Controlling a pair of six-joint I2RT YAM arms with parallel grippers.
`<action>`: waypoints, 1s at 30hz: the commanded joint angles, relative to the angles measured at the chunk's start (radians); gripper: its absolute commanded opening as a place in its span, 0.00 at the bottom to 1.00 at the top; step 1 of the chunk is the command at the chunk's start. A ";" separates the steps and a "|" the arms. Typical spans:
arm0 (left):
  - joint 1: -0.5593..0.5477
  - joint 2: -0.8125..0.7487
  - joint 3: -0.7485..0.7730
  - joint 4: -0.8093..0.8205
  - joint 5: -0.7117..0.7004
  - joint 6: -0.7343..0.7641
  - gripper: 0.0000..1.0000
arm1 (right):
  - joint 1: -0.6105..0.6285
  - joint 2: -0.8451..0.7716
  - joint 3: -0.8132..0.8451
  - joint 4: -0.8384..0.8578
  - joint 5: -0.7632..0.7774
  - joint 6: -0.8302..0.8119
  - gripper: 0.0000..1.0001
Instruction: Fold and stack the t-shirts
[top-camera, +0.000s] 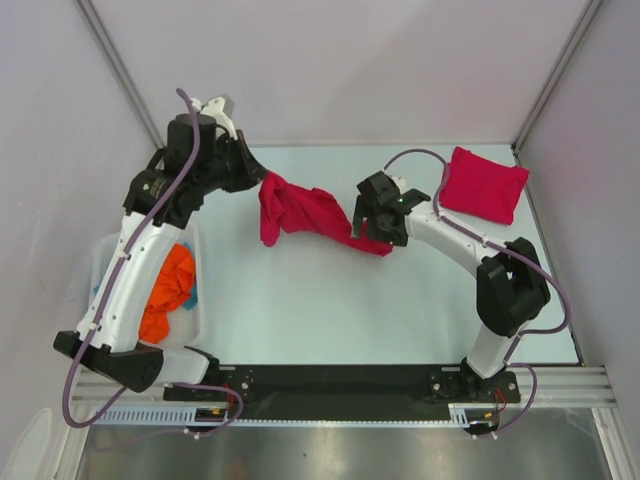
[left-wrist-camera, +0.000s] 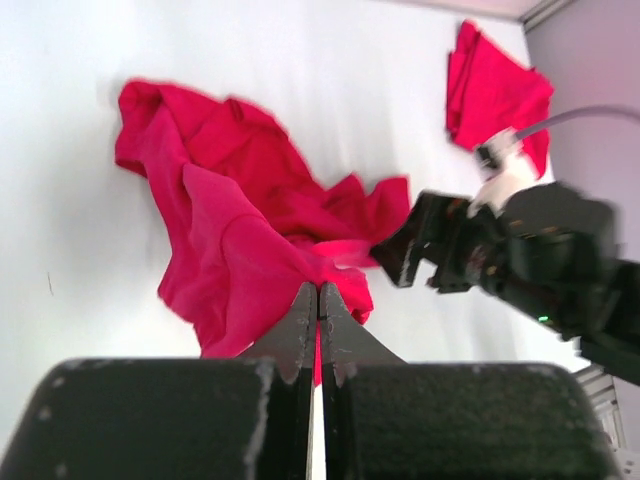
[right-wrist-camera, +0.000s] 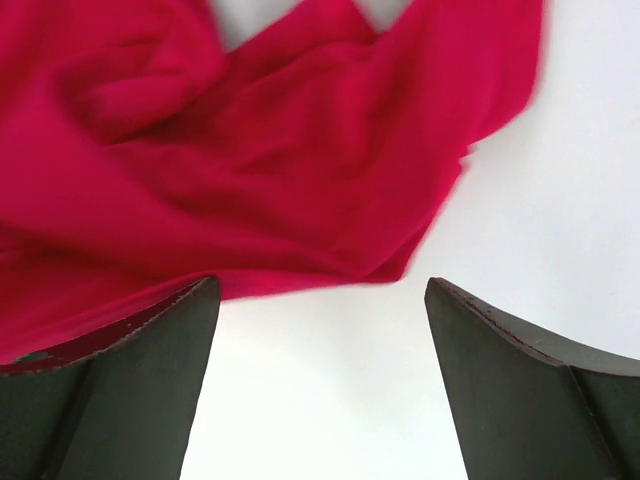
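Note:
A crumpled crimson t-shirt (top-camera: 310, 212) stretches across the middle of the table, its left end raised. My left gripper (top-camera: 262, 182) is shut on that raised end; in the left wrist view the closed fingertips (left-wrist-camera: 318, 300) pinch a fold of the t-shirt (left-wrist-camera: 230, 220). My right gripper (top-camera: 372, 230) hovers at the shirt's right end, open. In the right wrist view its fingers (right-wrist-camera: 320, 295) stand wide apart over bare table, the cloth edge (right-wrist-camera: 260, 160) just beyond the tips. A second t-shirt (top-camera: 484, 184), folded, lies at the back right corner.
A white bin (top-camera: 110, 255) holding orange cloth (top-camera: 168, 290) stands at the left edge, under the left arm. Grey walls with metal frame posts (top-camera: 120, 70) close in the table on three sides. The folded shirt (left-wrist-camera: 495, 85) also shows in the left wrist view.

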 joint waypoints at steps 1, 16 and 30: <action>0.027 0.027 0.159 0.006 0.030 0.032 0.00 | 0.005 0.011 -0.012 0.024 0.020 0.021 0.90; 0.029 0.146 0.305 -0.020 0.066 0.029 0.00 | 0.073 -0.018 0.003 0.009 0.028 0.036 0.88; 0.030 0.203 0.392 -0.037 0.055 0.041 0.00 | 0.226 -0.010 0.090 -0.051 0.095 0.067 0.87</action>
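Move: The left hand still pinches the red t-shirt high above the table. The shirt's lying right end is about 23 cm to that hand's right, some 5 cm ahead and roughly 31 cm below. For the open right hand the same end is about 4 cm ahead, level sideways and perhaps 6 cm below. The folded t-shirt lies about 14 cm ahead of the right hand and 27 cm to its right, at the same table level. Up and forward goes the left hand, fingers still shut on the red shirt, rising about 6 cm, easing down slightly and ending 4 cm farther out. The right hand first dips, lingers, then sweeps some 7 cm left and 4 cm back over the shirt's near edge, rising a little and turning 10 degrees counter-clockwise, fingers kept wide open; whether it touches cloth can't be made out. ##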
